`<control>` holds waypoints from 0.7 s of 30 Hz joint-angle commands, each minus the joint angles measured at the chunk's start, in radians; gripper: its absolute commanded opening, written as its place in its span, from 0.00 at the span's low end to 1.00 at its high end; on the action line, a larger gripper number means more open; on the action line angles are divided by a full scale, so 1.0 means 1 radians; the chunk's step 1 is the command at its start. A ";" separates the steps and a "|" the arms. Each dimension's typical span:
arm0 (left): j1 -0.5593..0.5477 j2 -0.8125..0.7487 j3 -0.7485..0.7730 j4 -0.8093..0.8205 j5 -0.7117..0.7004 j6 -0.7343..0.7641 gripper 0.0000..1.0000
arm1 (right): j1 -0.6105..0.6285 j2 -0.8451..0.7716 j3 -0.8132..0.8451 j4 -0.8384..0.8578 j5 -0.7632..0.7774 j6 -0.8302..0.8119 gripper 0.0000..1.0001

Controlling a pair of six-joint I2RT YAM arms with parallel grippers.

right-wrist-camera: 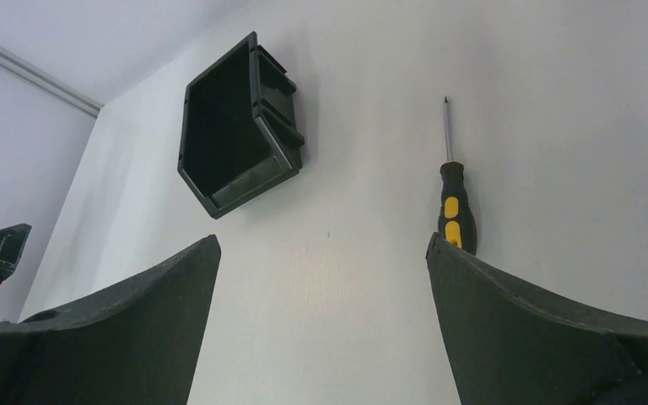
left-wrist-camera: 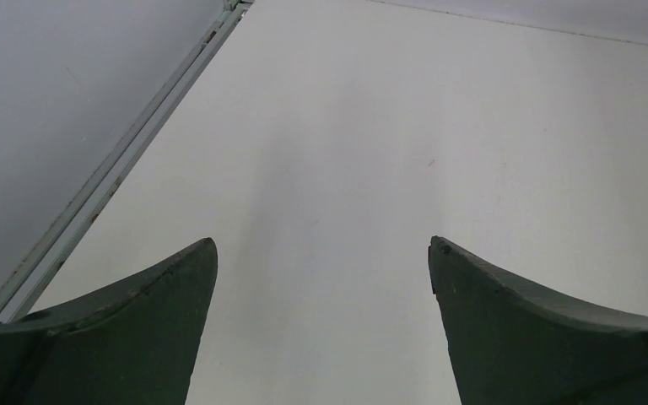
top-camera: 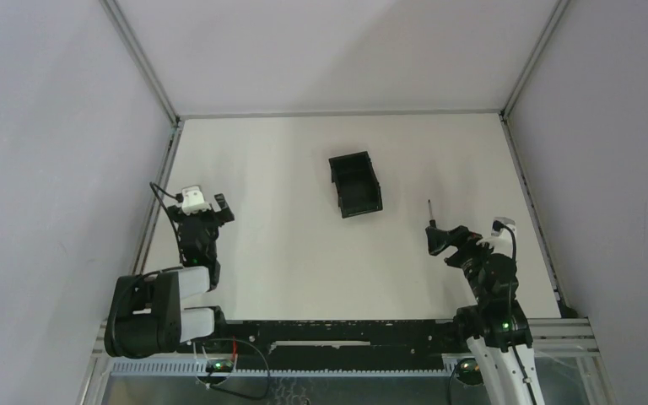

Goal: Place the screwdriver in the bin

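Observation:
The screwdriver (right-wrist-camera: 457, 213) lies flat on the white table, black handle with yellow patches toward me and thin shaft pointing away. In the top view only its shaft (top-camera: 429, 211) shows ahead of my right gripper (top-camera: 444, 240). That gripper (right-wrist-camera: 321, 245) is open and holds nothing; its right fingertip (right-wrist-camera: 472, 278) covers the handle's near end, and whether it touches I cannot tell. The black open-top bin (top-camera: 355, 184) stands mid-table, to the left of and beyond the screwdriver; the right wrist view shows the bin (right-wrist-camera: 234, 126) empty. My left gripper (left-wrist-camera: 322, 245) hangs open over bare table at the left.
A metal frame rail (left-wrist-camera: 126, 160) runs along the table's left edge, close to my left gripper (top-camera: 198, 211). Grey walls enclose the table on three sides. The right rail (top-camera: 530, 211) lies just right of the right arm.

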 commanded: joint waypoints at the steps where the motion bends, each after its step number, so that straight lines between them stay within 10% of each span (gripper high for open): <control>1: -0.006 -0.001 0.039 0.035 -0.008 0.017 1.00 | -0.005 0.028 0.053 0.021 0.044 0.019 1.00; 9: -0.005 -0.001 0.039 0.035 -0.009 0.016 1.00 | -0.005 0.268 0.334 0.085 -0.042 -0.246 0.94; 17: -0.006 -0.001 0.038 0.035 -0.006 0.016 1.00 | -0.009 1.123 1.044 -0.517 0.141 -0.360 0.96; 21: -0.006 -0.001 0.039 0.035 -0.007 0.016 1.00 | -0.028 1.403 1.149 -0.628 0.116 -0.368 0.98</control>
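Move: The screwdriver lies on the table about 13 cm ahead of the right hand, some 2 cm to its right and roughly 14 cm below it. The bin stands about 23 cm ahead of that hand, some 20 cm to its left and about 12 cm down. From the idle left hand the screwdriver is roughly 64 cm to the right, about level fore and aft and some 10 cm lower. Up first, almost straight, gathering speed, then forward: the open right hand climbs about 16 cm above the table, swings some 13 cm farther out to high over the screwdriver, and begins to sink again at the end. On the way it rolls its left side down some 20 degrees, and late on tips its fingers about as far downward; they stay wide open and touch nothing. ##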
